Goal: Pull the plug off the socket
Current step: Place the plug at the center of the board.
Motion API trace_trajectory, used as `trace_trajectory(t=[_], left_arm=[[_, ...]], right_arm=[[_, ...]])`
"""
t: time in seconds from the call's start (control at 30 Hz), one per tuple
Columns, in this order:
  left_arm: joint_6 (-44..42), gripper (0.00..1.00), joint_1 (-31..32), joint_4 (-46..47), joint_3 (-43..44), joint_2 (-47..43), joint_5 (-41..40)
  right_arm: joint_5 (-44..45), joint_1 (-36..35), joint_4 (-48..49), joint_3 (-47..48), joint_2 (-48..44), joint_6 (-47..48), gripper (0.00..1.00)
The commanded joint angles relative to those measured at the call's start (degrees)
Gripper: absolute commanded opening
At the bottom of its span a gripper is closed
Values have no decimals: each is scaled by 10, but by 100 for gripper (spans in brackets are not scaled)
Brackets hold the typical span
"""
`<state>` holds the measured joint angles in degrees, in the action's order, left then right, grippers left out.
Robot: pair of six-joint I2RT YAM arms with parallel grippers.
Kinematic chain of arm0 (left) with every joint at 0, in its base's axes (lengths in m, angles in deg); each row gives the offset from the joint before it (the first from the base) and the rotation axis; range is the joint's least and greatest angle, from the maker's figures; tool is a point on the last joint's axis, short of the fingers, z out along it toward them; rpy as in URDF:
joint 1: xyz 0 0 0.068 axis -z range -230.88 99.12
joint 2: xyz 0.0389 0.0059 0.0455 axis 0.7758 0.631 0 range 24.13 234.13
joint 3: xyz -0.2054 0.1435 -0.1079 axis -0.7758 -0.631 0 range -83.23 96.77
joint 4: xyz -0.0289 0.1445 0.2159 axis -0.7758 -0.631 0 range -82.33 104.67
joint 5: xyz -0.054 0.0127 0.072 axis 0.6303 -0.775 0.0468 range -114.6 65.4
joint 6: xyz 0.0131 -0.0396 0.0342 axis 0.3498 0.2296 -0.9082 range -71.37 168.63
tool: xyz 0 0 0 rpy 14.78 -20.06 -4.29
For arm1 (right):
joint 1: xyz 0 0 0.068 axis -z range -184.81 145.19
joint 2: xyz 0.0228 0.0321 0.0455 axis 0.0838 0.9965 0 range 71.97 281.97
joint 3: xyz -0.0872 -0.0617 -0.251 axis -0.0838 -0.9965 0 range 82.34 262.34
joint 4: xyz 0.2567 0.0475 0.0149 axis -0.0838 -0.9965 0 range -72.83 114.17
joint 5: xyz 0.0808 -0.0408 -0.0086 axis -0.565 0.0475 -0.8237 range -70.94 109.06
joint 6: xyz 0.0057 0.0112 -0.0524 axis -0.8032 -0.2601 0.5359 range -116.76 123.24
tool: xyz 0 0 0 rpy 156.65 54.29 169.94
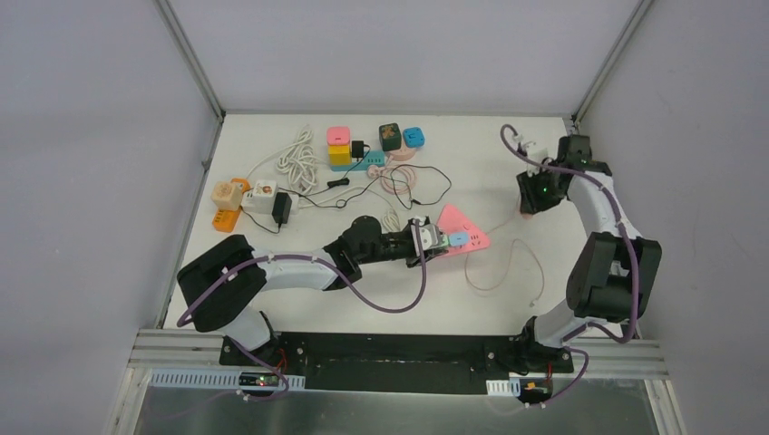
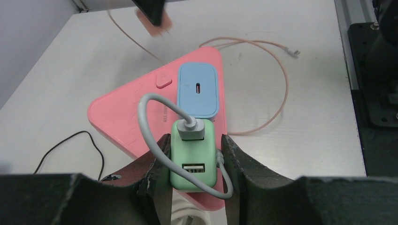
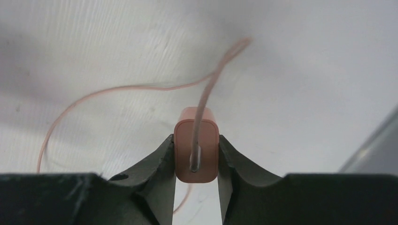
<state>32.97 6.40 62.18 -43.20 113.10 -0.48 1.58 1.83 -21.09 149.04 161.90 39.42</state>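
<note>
A pink triangular socket (image 2: 126,112) is held up above the white table, seen mid-table from above (image 1: 475,241). A green plug (image 2: 193,154) with a grey cable stands on it beside a blue plug (image 2: 197,89). My left gripper (image 2: 194,161) is shut on the green plug, with the grey cable caught along both its sides. Off to the right my right gripper (image 3: 196,157) is shut on a pink plug (image 3: 196,150), held above the table and clear of the socket (image 1: 526,210). Its thin pink cable (image 3: 141,87) trails down to the table.
The pink cable loops on the table right of the socket (image 1: 508,267). At the back left stand several coloured power cubes (image 1: 339,145), white cords (image 1: 297,161) and black cables (image 1: 426,181). Walls close in the table on the left, back and right.
</note>
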Motion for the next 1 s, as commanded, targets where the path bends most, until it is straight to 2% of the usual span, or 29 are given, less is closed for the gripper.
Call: trace_trajectory(t=[0.0, 0.3, 0.47, 0.57, 0.77, 0.87, 0.97], left_arm=[[-1, 0, -3, 35, -19, -31, 5], [-8, 0, -3, 38, -39, -11, -4], [-8, 0, -4, 62, -39, 16, 4], [-7, 0, -4, 75, -34, 35, 12], [-8, 0, -5, 101, -29, 68, 26], [-7, 0, -7, 123, -28, 90, 33], [2, 0, -8, 151, -25, 115, 45]], right_arm=[[32, 11, 10, 176, -18, 19, 0], [127, 32, 11, 535, 114, 11, 0], [133, 33, -19, 682, 176, 11, 0], [105, 33, -26, 645, 177, 3, 0], [52, 33, 34, 446, 158, -16, 0], [30, 33, 24, 423, 197, -35, 0], [13, 32, 0, 441, 265, -63, 0]])
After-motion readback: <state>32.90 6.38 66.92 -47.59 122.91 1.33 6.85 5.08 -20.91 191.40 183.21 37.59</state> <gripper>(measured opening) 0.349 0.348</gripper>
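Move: The left hand grips the green plug on the pink socket; bare table for it lies about 17 cm straight below, the white cable coil 16 cm ahead and 10 left at table level. The pink plug held by the right hand is some 13 cm ahead, 20 right and 9 lower. From the right hand, open table lies about 17 cm ahead, 6 right, 8 below; its pink cable loop 8 back, 4 left; the socket 11 back, 17 left, 7 higher. Right swings its plug forward and 30 cm up, then partly down, while left lowers the socket 9 cm. ##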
